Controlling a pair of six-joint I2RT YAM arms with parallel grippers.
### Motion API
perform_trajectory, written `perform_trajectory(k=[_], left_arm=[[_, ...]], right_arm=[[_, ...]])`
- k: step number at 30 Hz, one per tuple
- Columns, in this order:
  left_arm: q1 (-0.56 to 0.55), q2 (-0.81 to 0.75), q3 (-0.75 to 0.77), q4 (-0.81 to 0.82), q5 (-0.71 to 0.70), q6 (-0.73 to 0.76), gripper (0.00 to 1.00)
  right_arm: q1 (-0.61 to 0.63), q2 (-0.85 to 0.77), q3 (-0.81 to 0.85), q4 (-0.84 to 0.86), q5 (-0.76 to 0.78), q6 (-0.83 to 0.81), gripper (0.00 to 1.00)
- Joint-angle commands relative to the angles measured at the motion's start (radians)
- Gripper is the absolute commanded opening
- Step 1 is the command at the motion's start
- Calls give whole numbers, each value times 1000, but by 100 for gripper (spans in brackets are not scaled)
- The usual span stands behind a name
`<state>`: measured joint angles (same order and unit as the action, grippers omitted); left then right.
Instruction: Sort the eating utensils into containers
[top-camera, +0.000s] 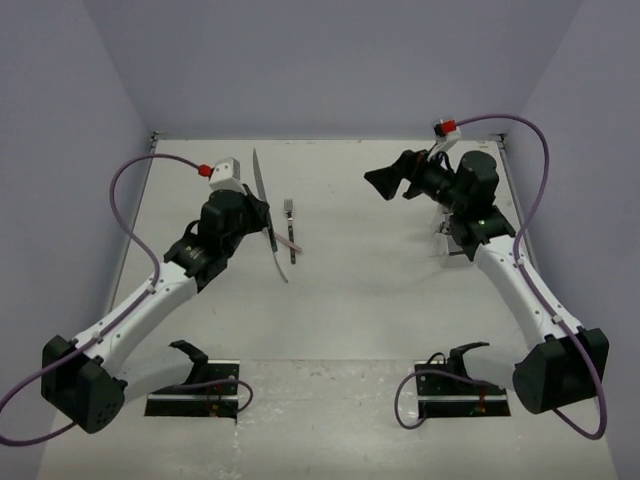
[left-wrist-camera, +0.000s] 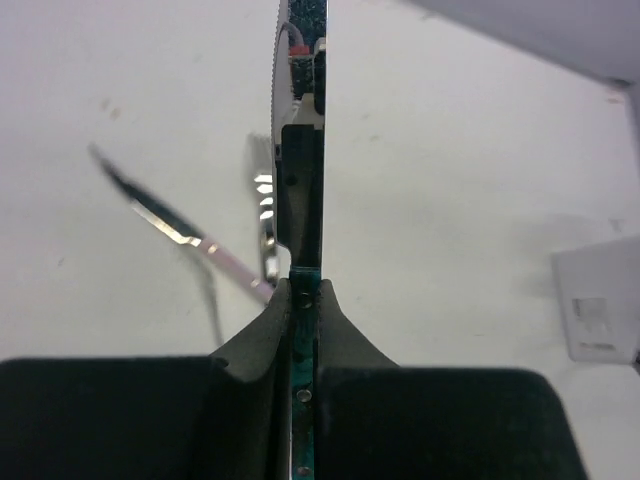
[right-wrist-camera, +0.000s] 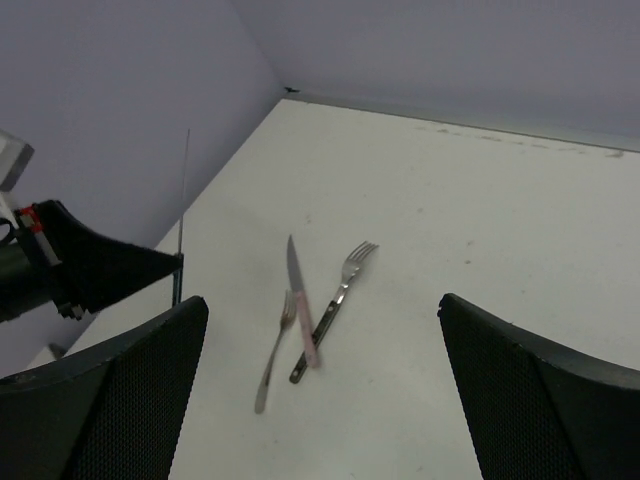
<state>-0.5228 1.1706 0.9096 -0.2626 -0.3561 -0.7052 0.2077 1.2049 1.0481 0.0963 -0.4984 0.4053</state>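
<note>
My left gripper (top-camera: 260, 214) is shut on a teal-handled knife (top-camera: 258, 178) and holds it edge-up above the table. In the left wrist view the jaws (left-wrist-camera: 303, 292) clamp the teal handle and the serrated blade (left-wrist-camera: 300, 60) points away. On the table beside it lie a pink-handled knife (right-wrist-camera: 302, 305), a dark-handled fork (right-wrist-camera: 340, 295) and an all-silver fork (right-wrist-camera: 272, 358), crossing each other. They also show in the top view, around the dark-handled fork (top-camera: 289, 215). My right gripper (top-camera: 385, 181) is open and empty, held high at the right. A white container (top-camera: 450, 243) sits partly hidden under the right arm.
The container's corner (left-wrist-camera: 598, 310) shows at the right of the left wrist view. Purple walls close the table at the back and both sides. Both arms' cables loop beside them.
</note>
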Motion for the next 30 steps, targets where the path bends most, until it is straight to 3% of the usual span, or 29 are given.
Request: perform_trajectory(k=[1,5,9,14,17,22,26,30], left_arm=[[-8,-123,-89,333,219,261,0],[-34,-170,-95,387,344,348,0],[-68,-175,-87,393,381,395,0],[-74,-183,-80,398,443,409,0],[-78,-186,-84,401,463,423,0],[-86,-170,-75,395,490,429,0],[-88,-166,-63,392,461,409,0],[-89,-166,-43,392,401,366,0]], right_arm=[[71,25,43,-18,-87,55,99],[180,39,43,-7,-72,136,99],[275,32,-3,51,84,282,99],[355,38,-3,54,187,262,99],[380,35,-28,120,205,300,94],[479,71,-8,146,323,299,76],[504,94,15,110,354,297,74],[512,65,-74,141,339,288,74]])
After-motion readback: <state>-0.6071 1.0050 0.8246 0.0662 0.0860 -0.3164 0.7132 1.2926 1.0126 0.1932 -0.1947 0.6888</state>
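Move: The left hand already holds the green-handled knife; the open right gripper lies about 28 cm to its right, 3 cm farther out and 12 cm higher. Some 20 cm below the left hand, the black-handled fork lies 4 cm ahead and 5 cm right, the pink-handled knife 4 cm ahead. From the right hand, the green-handled knife is 29 cm left, nearly level fore and aft, 11 cm lower. Left lifts the knife 8 cm up, then right and back; right, partly closing, goes 15 cm left towards it. ##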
